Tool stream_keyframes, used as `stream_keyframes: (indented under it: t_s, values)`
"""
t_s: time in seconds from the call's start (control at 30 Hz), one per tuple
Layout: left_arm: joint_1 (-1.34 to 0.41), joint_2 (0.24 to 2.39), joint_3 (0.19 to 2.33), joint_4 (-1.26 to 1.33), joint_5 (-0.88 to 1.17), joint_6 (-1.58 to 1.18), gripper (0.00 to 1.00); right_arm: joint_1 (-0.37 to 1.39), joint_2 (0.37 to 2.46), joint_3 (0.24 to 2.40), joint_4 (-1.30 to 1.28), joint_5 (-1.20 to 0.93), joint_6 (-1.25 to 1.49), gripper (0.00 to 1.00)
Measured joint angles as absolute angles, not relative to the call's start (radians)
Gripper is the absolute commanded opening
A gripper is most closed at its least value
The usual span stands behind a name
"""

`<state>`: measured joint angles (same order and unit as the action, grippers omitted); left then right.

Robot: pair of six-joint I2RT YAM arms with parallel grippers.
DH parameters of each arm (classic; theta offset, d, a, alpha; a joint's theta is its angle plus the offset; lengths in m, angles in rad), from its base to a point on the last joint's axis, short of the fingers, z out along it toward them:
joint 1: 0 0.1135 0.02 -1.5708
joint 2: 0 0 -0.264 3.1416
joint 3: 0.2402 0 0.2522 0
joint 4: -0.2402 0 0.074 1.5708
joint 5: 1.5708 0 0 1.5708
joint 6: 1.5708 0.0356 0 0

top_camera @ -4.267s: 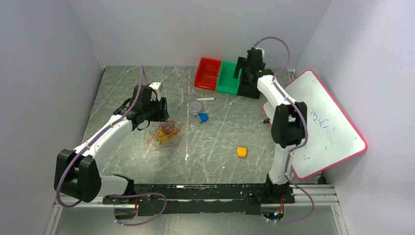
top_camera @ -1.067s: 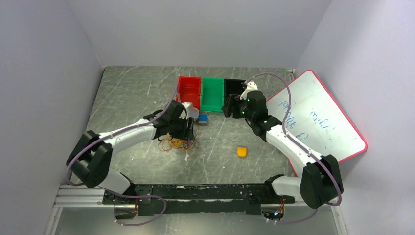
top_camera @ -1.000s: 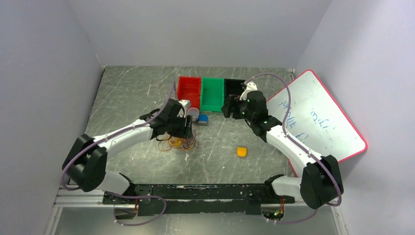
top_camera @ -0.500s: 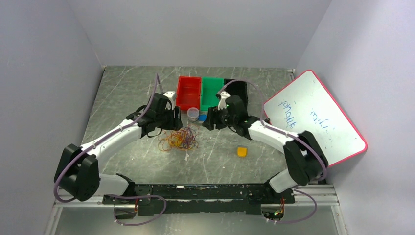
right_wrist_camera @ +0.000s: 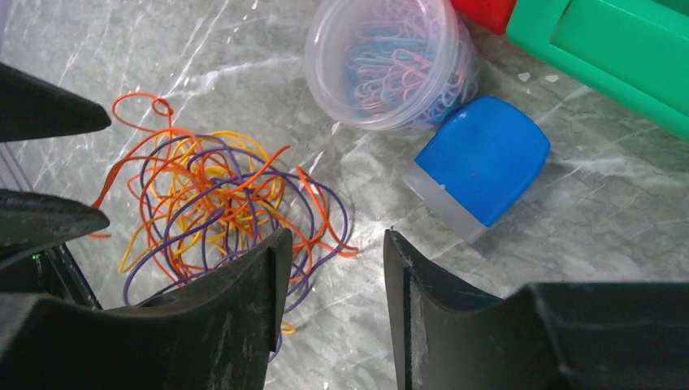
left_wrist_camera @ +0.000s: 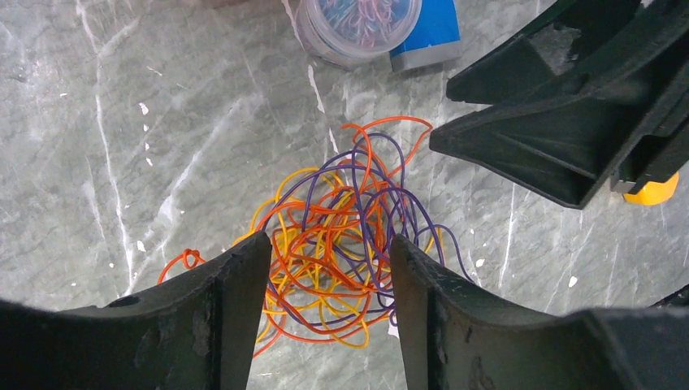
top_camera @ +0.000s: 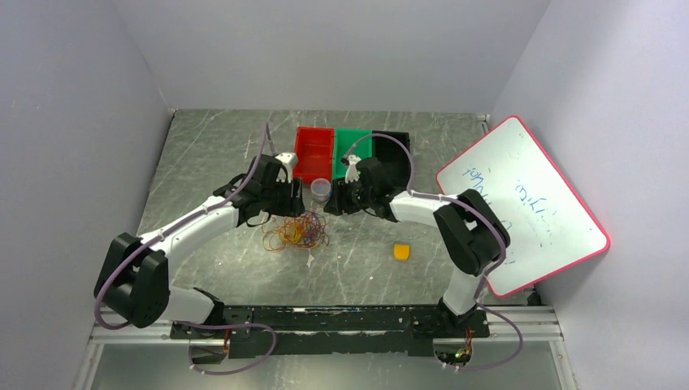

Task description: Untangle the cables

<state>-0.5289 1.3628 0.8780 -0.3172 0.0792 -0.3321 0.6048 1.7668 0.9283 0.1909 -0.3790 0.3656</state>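
Observation:
The cables (top_camera: 299,231) lie in one loose tangle of orange, yellow and purple wire on the grey table. My left gripper (top_camera: 288,210) hovers over the tangle's back part. In the left wrist view it (left_wrist_camera: 329,242) is open, with the cables (left_wrist_camera: 357,213) lying on the table below the gap, untouched. My right gripper (top_camera: 335,205) is at the tangle's far right edge. It (right_wrist_camera: 335,236) is open over bare table, and the cables (right_wrist_camera: 213,195) lie to its left, a few strands passing under its left finger (right_wrist_camera: 252,284).
A clear cup of paper clips (top_camera: 321,188) stands just behind the two grippers, with a blue block (right_wrist_camera: 479,162) beside it. Red (top_camera: 314,154), green (top_camera: 351,150) and black (top_camera: 396,153) bins line the back. An orange block (top_camera: 401,251) lies front right. A whiteboard (top_camera: 520,203) leans at the right.
The right arm has swung left from the bins to the tangle's right edge, and its jaws have narrowed. The left gripper has drawn back and left, off the middle of the tangle.

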Motion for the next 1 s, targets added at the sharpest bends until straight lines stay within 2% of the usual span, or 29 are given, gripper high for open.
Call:
stream_keyframes:
  t_s: [0.67,1.0]
  values:
    - [-0.529,1.425,0.907,-0.296,0.082,-0.330,0.60,0.606,1.919,0.976,0.251,-0.426,0.444,0.36]
    - [-0.529,1.473,0.910,-0.279,0.072,-0.349,0.65,0.606,1.947,0.970,0.332,-0.438,0.477,0.13]
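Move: The orange cable end poking out of the pile lies about 2 cm to the right hand's left, 1 cm ahead and 4 cm below. The rest of the cable pile is centred some 6 cm left and 4 cm back of that hand, the paperclip tub about 6 cm ahead and 1 cm left, the blue block 4 cm ahead and 3 cm right. From the left hand the orange end is about 3 cm ahead, 6 cm right and 8 cm below. Right hand sinks about 3.5 cm, then slides left, fingers closing on the orange end; left hand eases down. ##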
